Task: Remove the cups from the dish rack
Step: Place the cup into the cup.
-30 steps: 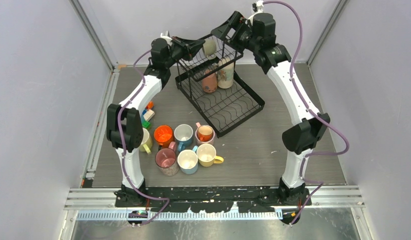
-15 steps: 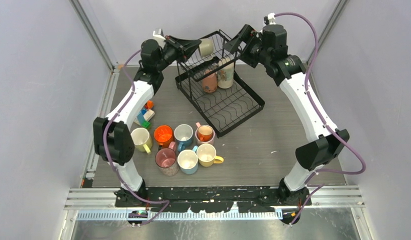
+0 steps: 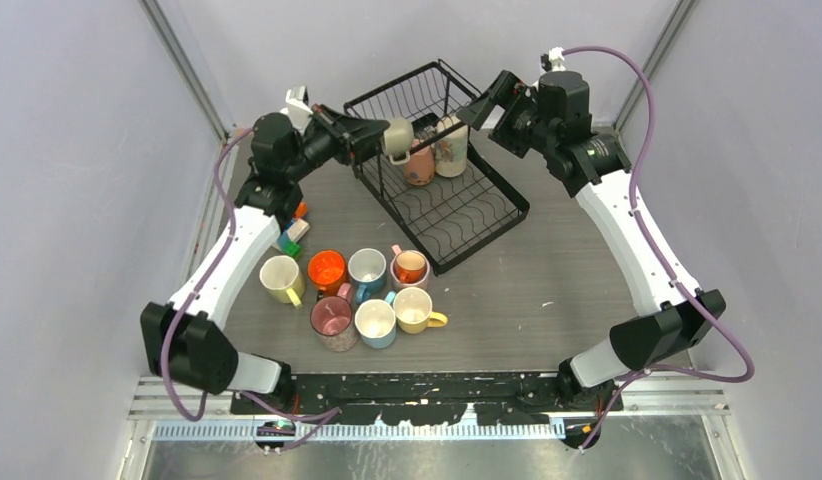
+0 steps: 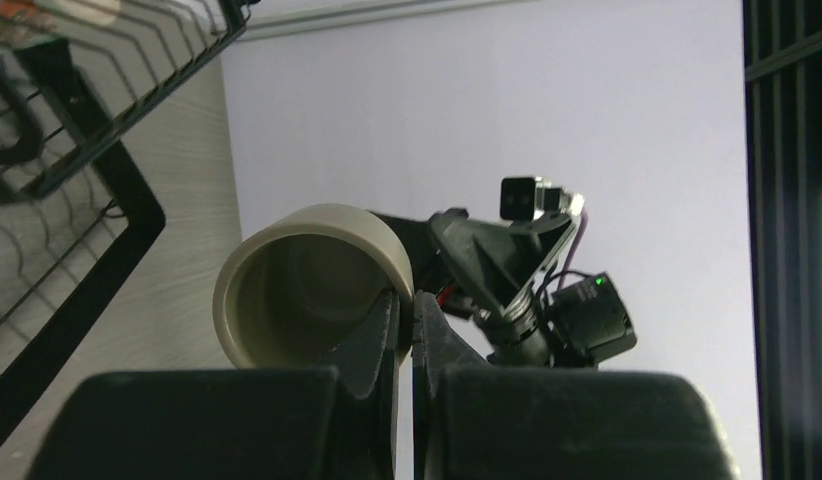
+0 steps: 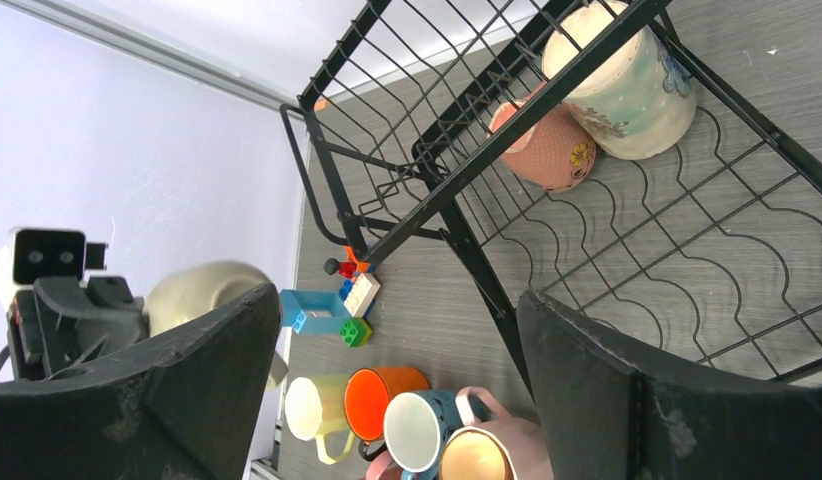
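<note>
My left gripper [image 3: 380, 135] is shut on the rim of a beige cup [image 3: 397, 140], held in the air at the left front of the black dish rack [image 3: 487, 215]. In the left wrist view one finger sits inside the beige cup [image 4: 307, 275] and one outside. My right gripper [image 3: 490, 103] hangs open and empty above the rack's right side. A salmon cup [image 5: 549, 148] and a pale patterned cup [image 5: 627, 92] lean on the lower tray. Several cups [image 3: 372, 295] stand grouped on the table.
Small coloured blocks [image 3: 292, 232] lie by the left arm, also visible as blocks [image 5: 332, 305] in the right wrist view. The rack's upper basket [image 3: 412, 92] holds nothing I can see. Grey walls close in on both sides.
My left gripper has carried the beige cup out of the upper basket, up and toward the near left. The right gripper has drawn back to the right of the rack.
</note>
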Available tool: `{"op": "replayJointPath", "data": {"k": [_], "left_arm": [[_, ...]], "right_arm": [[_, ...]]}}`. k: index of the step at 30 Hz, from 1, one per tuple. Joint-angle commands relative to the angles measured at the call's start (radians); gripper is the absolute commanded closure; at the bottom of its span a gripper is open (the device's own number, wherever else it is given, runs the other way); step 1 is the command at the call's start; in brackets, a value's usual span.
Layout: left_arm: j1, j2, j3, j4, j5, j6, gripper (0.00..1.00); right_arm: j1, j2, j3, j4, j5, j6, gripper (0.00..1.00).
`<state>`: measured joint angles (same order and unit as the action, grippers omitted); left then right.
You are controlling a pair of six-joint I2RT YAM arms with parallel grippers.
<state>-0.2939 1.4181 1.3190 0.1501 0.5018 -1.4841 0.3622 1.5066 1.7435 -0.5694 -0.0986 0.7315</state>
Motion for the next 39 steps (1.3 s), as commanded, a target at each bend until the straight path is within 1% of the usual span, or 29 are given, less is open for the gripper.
{"op": "replayJointPath", "data": {"k": [1, 8, 16, 21, 29, 39], "left_arm": [[-0.004, -0.133, -0.085, -0.045, 0.033, 0.077, 1.0], [-0.004, -0.27, -0.189, -0.176, 0.051, 0.156, 1.0], [-0.004, -0.379, -0.306, -0.298, 0.061, 0.227, 1.0], [-0.004, -0.421, -0.329, -0.407, 0.046, 0.309, 1.0], [-0.004, -0.422, -0.319, -0.593, -0.011, 0.461, 1.0], [-0.004, -0.379, -0.335, -0.696, -0.069, 0.565, 1.0]], "right_arm": [[-0.002, -0.045, -0.016, 0.017, -0.007, -0.004, 0.07], [-0.002, -0.055, -0.049, 0.019, -0.023, 0.0, 0.07], [0.0, -0.079, -0.108, 0.029, -0.036, 0.001, 0.08], [0.001, -0.096, -0.136, 0.026, -0.04, -0.002, 0.08], [0.005, -0.118, -0.19, 0.033, -0.037, -0.004, 0.08], [0.006, -0.117, -0.233, 0.049, -0.043, -0.006, 0.08]]}}
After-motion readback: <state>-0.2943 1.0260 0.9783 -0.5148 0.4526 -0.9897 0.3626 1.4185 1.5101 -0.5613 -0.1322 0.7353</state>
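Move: The left hand holds the small grey cup by its rim. The blue flowered cup it is headed for stands about 15 cm back, 5 cm left and 36 cm below. Next to that cup, the pink cup with the orange one nested in it is 9 cm to its right and the orange mug 9 cm to its left; the light-blue cup is 10 cm nearer the base and 2 cm to its right. From the open right hand, the blue flowered cup lies some 16 cm back, 24 cm left and 33 cm below. Down and back, veering a little left, the left hand carries the grey cup about 20 cm away from the rack's upper tier towards the blue flowered cup. It keeps its pinch, and its level fingers tip roughly 30 degrees downward; the backward travel fades out while the sinking goes on. The right hand, empty and wide open, sinks about 6 cm and eases back a little. ##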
